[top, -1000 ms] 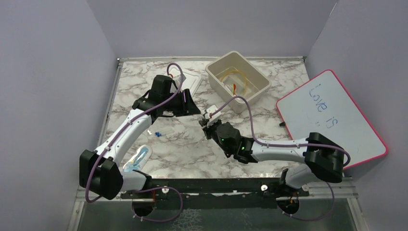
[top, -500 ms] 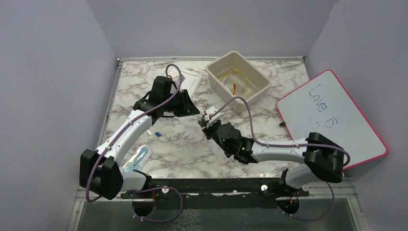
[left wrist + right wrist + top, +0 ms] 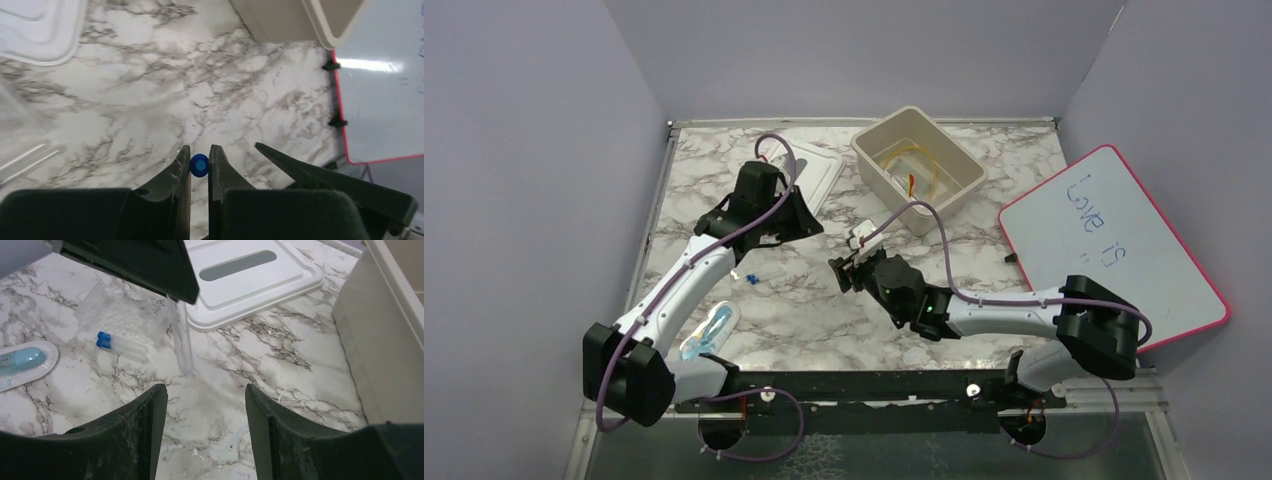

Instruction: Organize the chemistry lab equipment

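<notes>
My left gripper [image 3: 199, 152] is shut on a small blue-capped tube [image 3: 199, 165], its cap showing end-on between the fingertips. In the right wrist view the tube's clear body [image 3: 183, 342] hangs down from that gripper above the marble. My right gripper [image 3: 206, 390] stands open and empty just right of it, well above the table. From above, the left gripper [image 3: 812, 228] and right gripper [image 3: 839, 272] are a short way apart. More blue-capped tubes [image 3: 120, 344] lie on the marble. Amber tubing [image 3: 916, 160] and a red-tipped dropper [image 3: 911, 183] lie in the beige bin [image 3: 959, 190].
A white lid [image 3: 819, 175] lies flat behind the left gripper. A clear packet with a pale blue item [image 3: 709, 332] sits near the left arm's base. The pink-edged whiteboard [image 3: 1114, 245] leans at the right. Clear plastic pieces [image 3: 100, 305] lie beside the loose tubes.
The right gripper's jaws have opened. The left gripper has closed on the blue-capped tube and swung left, away from the right gripper.
</notes>
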Robot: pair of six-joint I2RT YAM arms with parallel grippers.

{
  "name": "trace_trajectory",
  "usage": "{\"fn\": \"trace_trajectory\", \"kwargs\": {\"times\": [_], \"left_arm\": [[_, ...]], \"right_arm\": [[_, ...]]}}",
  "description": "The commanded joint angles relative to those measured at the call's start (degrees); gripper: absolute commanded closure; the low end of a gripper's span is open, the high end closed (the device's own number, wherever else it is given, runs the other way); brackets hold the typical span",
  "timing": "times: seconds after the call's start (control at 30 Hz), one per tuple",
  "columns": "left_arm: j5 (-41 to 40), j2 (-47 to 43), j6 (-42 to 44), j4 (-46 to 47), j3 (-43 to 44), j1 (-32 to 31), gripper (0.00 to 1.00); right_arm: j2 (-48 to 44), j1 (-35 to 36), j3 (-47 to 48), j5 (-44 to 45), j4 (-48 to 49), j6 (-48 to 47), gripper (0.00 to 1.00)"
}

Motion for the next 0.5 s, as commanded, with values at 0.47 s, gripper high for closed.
{"fn": "trace_trajectory", "kwargs": {"times": [0.47], "left_arm": [[-60.08,-11.36,-6.56,0.99,-10.13,-3.62,0.97]], "right_arm": [[-8.58,-0.68,-7.08,5.25,-8.08,11.98,0.38]]}}
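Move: Some 15 cm to the left of the left hand, a couple of centimetres farther out and about 16 cm below it, stands the clear tube rack for the blue-capped tube already held in its fingers. The two tubes lying on the table are about 13 cm left and 3 cm nearer; the white lid is some 18 cm ahead and 9 cm left. From the open, empty right hand the rack lies roughly 18 cm left and 10 cm ahead. Carrying the blue-capped tube in its still closed fingers, the left arm sweeps about 13 cm left, away from the right hand and towards the rack, while the wrist swings some 35 degrees counter-clockwise and rolls its left side up. The right hand, fingers staying open, backs off about 4 cm to the right and sinks a little, tipping slightly down. ##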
